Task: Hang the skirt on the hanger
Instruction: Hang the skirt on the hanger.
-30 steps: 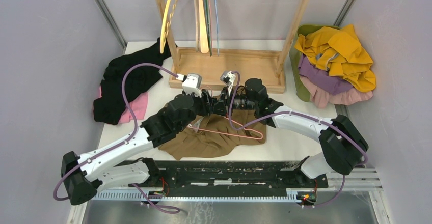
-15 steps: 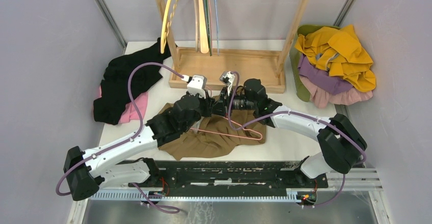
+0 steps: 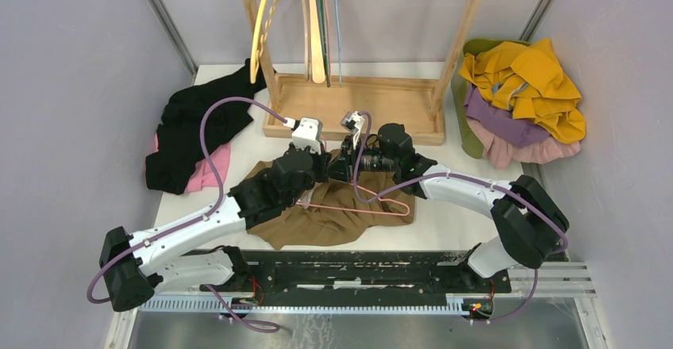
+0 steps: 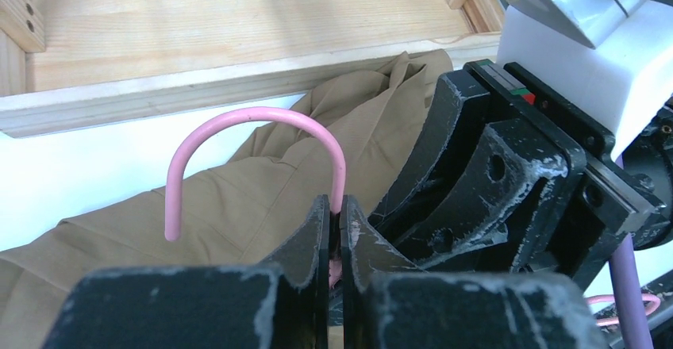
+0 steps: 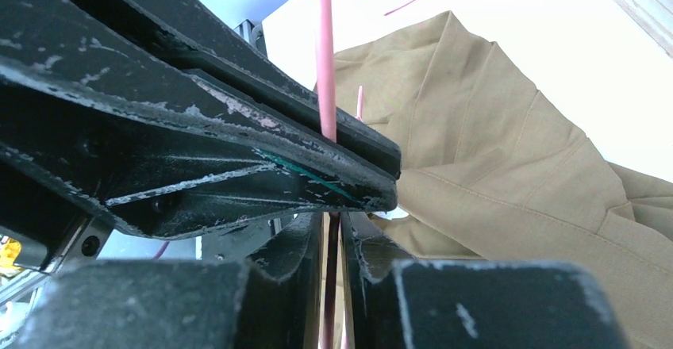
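Observation:
The tan skirt (image 3: 341,220) lies crumpled on the white table in front of the arms, and the pink wire hanger (image 3: 373,208) is held up above it. Both grippers meet at the hanger's neck, just in front of the wooden rack base. My left gripper (image 4: 335,210) is shut on the wire right below the curved hook (image 4: 254,115), with the skirt (image 4: 230,202) behind it. My right gripper (image 5: 332,224) has the same wire (image 5: 325,63) between its jaws. They stand a sliver apart, with light showing on either side of the wire. The left gripper's fingers (image 5: 198,151) cross just above.
The wooden rack base (image 3: 357,99) stands directly behind the grippers, with several hangers (image 3: 317,24) hung above it. A black garment (image 3: 194,127) over a pink one (image 3: 213,166) lies at the left. A heap of yellow and purple clothes (image 3: 524,95) sits at the back right.
My left gripper has closed on the hanger's neck. My right gripper's jaws have eased slightly apart around the wire.

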Available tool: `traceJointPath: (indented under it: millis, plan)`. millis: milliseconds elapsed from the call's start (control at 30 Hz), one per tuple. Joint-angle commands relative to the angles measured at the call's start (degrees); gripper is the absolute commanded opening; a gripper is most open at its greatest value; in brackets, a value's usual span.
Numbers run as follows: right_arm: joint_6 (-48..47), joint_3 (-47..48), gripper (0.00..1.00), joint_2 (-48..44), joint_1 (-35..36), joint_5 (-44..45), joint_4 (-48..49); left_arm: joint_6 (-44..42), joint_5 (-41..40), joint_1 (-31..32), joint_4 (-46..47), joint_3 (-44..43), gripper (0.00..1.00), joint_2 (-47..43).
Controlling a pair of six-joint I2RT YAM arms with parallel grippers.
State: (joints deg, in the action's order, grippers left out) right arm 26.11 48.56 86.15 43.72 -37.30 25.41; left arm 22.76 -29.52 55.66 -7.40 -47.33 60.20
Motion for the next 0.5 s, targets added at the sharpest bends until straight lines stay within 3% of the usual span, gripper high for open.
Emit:
traceJointPath:
  millis: [0,267,467]
  plan:
    - [0.97,2.56,0.21,-0.4,0.66,-1.74,4.73,-4.48,-4.34,-0.03,-0.39,-3.2,0.03,-0.88]
    - [0.15,2.44,0.4,-3.73,0.32,1.27,-1.25,-6.29,-5.52,-0.1,-2.66,-3.97,0.03,-0.46]
    - [-3.55,3.03,0.49,-10.78,-1.44,10.39,-15.86,-7.21,-7.69,-0.09,-2.91,-3.05,0.03,-0.35]
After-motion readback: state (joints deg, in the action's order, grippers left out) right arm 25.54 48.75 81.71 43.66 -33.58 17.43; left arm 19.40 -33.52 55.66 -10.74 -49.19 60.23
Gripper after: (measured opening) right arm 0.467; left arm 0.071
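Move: The left fingers hold the pink hanger by its neck, hook standing ahead of them. From the left hand, the brown skirt's middle lies about 6 cm back, 2 cm right and 17 cm down, its white lining some 6 cm back, 4 cm left and 15 cm down, and the rack's front rail 9 cm ahead, 7 cm right and 16 cm down. For the right hand, whose fingers are just parting on the wire, the neck is about 3 cm left, 2 cm ahead and 2 cm above. The right hand lets go of the hanger wire, its fingers spreading from nearly shut to about half open while it all but stays put, then draws back to its right a little over 1 cm, away from the left hand, with the wires still passing between the open fingers. The left hand keeps its pinch on the hanger's neck and carries it about 1.5 cm to the left, rising barely a centimetre and sinking part of the way back, while rolling some 5 degrees so that its left side comes up. ##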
